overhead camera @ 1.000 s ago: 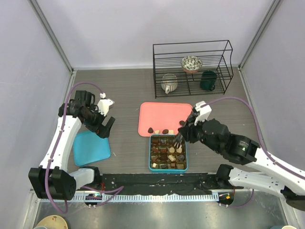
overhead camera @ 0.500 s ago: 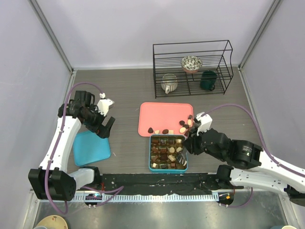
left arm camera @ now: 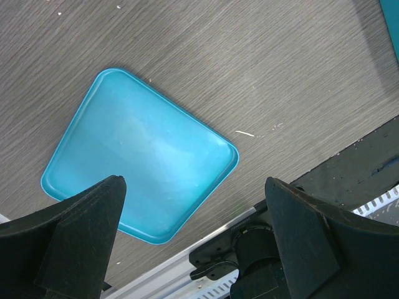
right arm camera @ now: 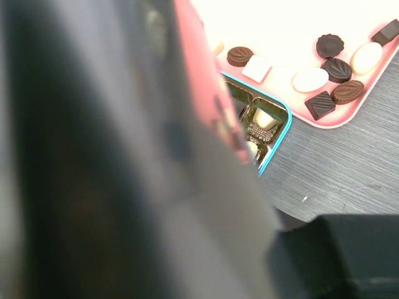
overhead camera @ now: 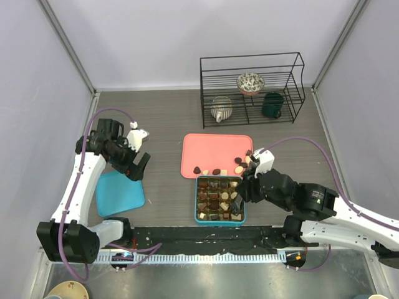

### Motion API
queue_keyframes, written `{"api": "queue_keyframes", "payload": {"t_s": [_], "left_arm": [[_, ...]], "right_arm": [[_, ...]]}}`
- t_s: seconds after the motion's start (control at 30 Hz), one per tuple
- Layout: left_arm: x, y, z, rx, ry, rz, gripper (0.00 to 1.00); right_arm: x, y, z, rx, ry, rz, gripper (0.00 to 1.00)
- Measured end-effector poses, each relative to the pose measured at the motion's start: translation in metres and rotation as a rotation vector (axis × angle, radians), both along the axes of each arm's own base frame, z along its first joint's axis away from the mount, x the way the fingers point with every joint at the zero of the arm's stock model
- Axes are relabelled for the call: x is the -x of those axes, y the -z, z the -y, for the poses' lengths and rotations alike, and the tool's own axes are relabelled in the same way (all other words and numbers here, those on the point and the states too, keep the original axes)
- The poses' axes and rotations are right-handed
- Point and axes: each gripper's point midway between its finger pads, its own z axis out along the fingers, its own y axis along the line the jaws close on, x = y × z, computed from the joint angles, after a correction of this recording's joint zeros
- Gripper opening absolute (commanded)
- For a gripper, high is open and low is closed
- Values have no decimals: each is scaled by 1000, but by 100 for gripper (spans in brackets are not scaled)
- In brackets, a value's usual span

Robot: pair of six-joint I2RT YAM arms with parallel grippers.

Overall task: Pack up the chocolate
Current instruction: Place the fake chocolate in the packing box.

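Note:
Several loose pieces of chocolate [overhead camera: 216,171] lie along the near edge of the pink tray [overhead camera: 215,148]; in the right wrist view they show as dark, brown and cream chocolate [right arm camera: 329,45] on the pink tray [right arm camera: 280,25]. The teal box [overhead camera: 198,218] just in front holds several more pieces. My right gripper [overhead camera: 236,194] reaches down into the box's right-hand column. Its blurred finger [right arm camera: 124,156] fills most of the wrist view, so its jaws and any held piece are hidden. Only a corner of the teal box [right arm camera: 276,144] shows there. My left gripper [overhead camera: 138,164] hangs open and empty over the table.
A teal lid [overhead camera: 120,193] lies flat on the table below the left gripper, and the same teal lid [left arm camera: 143,156] shows in the left wrist view. A black wire rack [overhead camera: 252,87] at the back holds a patterned bowl, a striped pot and a green mug.
The right arm has drawn back towards the near edge, and its fingertips have gone from the tray's edge down over the box's right-hand column. The left arm has not moved.

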Motion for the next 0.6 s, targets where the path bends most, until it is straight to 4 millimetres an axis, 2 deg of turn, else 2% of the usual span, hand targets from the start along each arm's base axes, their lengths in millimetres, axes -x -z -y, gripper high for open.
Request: {"api": "queue_keyframes", "payload": {"t_s": [0.07, 0.13, 0.3, 0.5, 0.6], "left_arm": [[1, 0, 0, 0, 0, 0, 100], [1, 0, 0, -1, 0, -1, 100], [1, -1, 0, -1, 1, 2, 100], [1, -1, 0, 0, 2, 4, 100], [1, -1, 0, 3, 3, 5, 100]], "right_arm": [[-1, -1, 0, -3, 4, 5, 31], [-3, -2, 1, -3, 13, 11, 25], [-12, -11, 10, 8, 71, 51, 20], [-33, -44, 36, 99, 247, 96, 22], [-52, -38, 51, 201, 358, 50, 24]]}}
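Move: The right hand, gripping tongs whose tips reach into the packing box, has the cluster of chocolates in the pink tray's near right corner about 12 cm ahead, level sideways and 15 cm below. The packing box's middle lies roughly 6 cm left and 1 cm ahead; the white square chocolate sits some 11 cm ahead and 7 cm left. From the left hand the cluster is about 37 cm right, 5 cm ahead. Squeezing the tongs narrower, the right hand swings forward, right and up off the packing box, some 8 cm. ##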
